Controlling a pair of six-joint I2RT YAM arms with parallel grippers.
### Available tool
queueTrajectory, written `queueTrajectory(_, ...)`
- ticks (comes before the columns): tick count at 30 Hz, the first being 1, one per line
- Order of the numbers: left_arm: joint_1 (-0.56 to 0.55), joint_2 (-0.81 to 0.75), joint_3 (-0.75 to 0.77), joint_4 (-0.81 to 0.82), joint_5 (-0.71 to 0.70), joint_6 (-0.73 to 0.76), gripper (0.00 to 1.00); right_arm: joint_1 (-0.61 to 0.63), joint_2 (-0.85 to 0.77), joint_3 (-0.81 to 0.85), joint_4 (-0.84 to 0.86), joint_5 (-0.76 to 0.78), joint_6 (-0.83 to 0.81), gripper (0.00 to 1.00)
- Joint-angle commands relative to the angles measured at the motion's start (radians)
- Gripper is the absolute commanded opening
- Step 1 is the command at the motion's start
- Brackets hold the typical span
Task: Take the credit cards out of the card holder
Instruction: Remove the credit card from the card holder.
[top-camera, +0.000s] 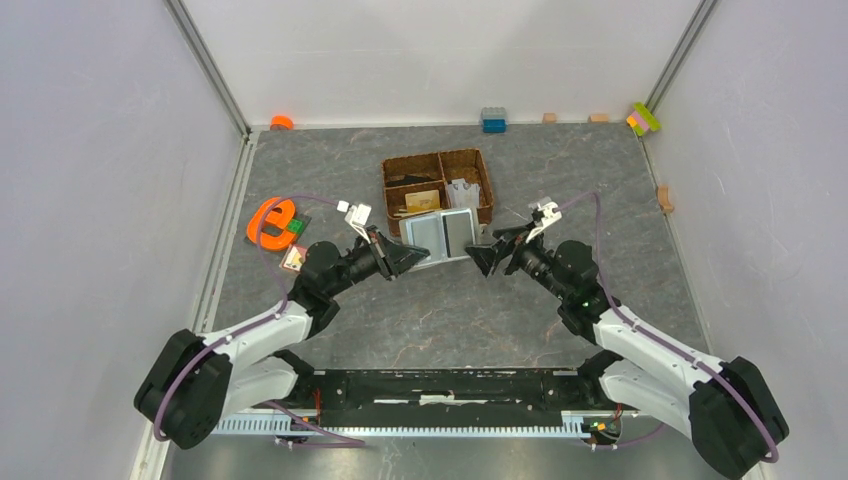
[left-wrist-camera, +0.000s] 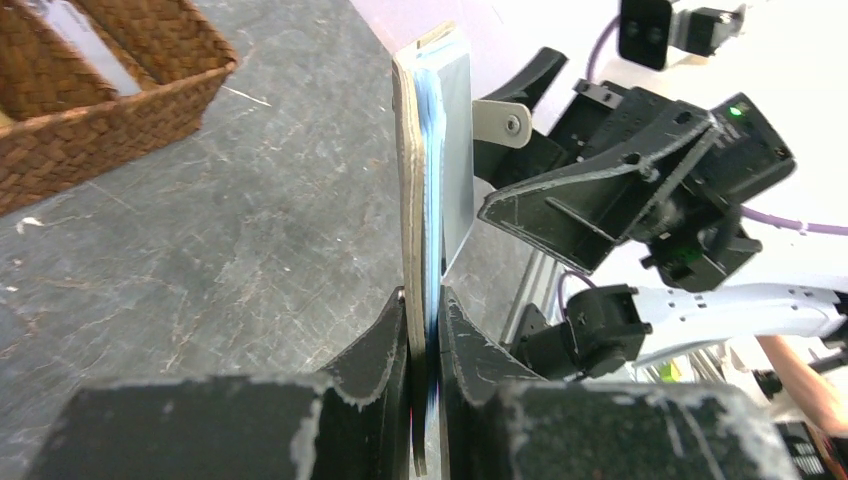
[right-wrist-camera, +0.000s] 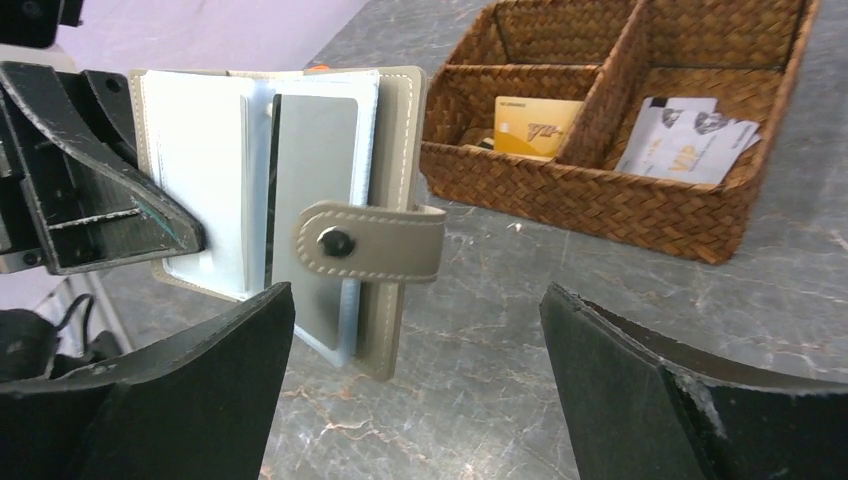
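Observation:
The card holder (top-camera: 440, 234) hangs open above the table, just in front of the basket. My left gripper (top-camera: 408, 257) is shut on its lower left edge. In the left wrist view the holder (left-wrist-camera: 418, 180) stands edge-on, pinched between the fingers (left-wrist-camera: 380, 345). In the right wrist view its inside faces me (right-wrist-camera: 215, 170), with a grey card (right-wrist-camera: 312, 170) in a clear sleeve and the snap tab (right-wrist-camera: 372, 241) folded across. My right gripper (right-wrist-camera: 415, 330) is open and empty just right of the holder, not touching it. An orange-tan credit card (right-wrist-camera: 526, 125) and white cards (right-wrist-camera: 686, 140) lie in the basket.
The brown woven divided basket (top-camera: 488, 186) sits right behind the holder. An orange object (top-camera: 270, 221) with small blocks lies at the left. A blue block (top-camera: 493, 120) and other small blocks line the back wall and right edge.

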Motion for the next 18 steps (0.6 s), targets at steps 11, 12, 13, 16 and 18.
queueTrajectory(11,-0.006,0.047,0.036,0.151,0.099,-0.028,0.02,-0.044,0.052,-0.085,0.347,-0.309,0.177,0.59)
queueTrajectory(12,-0.006,0.053,0.038,0.152,0.100,-0.029,0.02,-0.044,0.062,-0.084,0.358,-0.321,0.185,0.57)
queueTrajectory(13,-0.007,0.057,0.042,0.155,0.104,-0.032,0.02,-0.044,0.070,-0.079,0.362,-0.332,0.193,0.55)
queueTrajectory(16,-0.008,0.074,0.047,0.175,0.122,-0.048,0.02,-0.045,0.085,-0.078,0.384,-0.357,0.210,0.43)
queueTrajectory(18,-0.008,0.077,0.049,0.168,0.118,-0.048,0.04,-0.045,0.089,-0.084,0.388,-0.352,0.212,0.32)
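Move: The right gripper, wide open and empty, has the middle of the opened card holder about 8 cm to its left, level with it and at about its height. The holder's snap strap is nearer, some 3 cm left. The basket lies on the table about 17 cm ahead, 8 cm left and 16 cm lower. The left gripper already pinches the holder, whose middle is some 3 cm ahead and 2 cm right of it. Draw the right gripper back about 3.5 cm and left nearly 3 cm, down to the lower right corner of the card holder, swinging it some 15 degrees counter-clockwise and rolling its left side up about 10. Close the fingers on the way from wide open to under half, around the holder's edge. Keep the left gripper's pinch on the holder. ##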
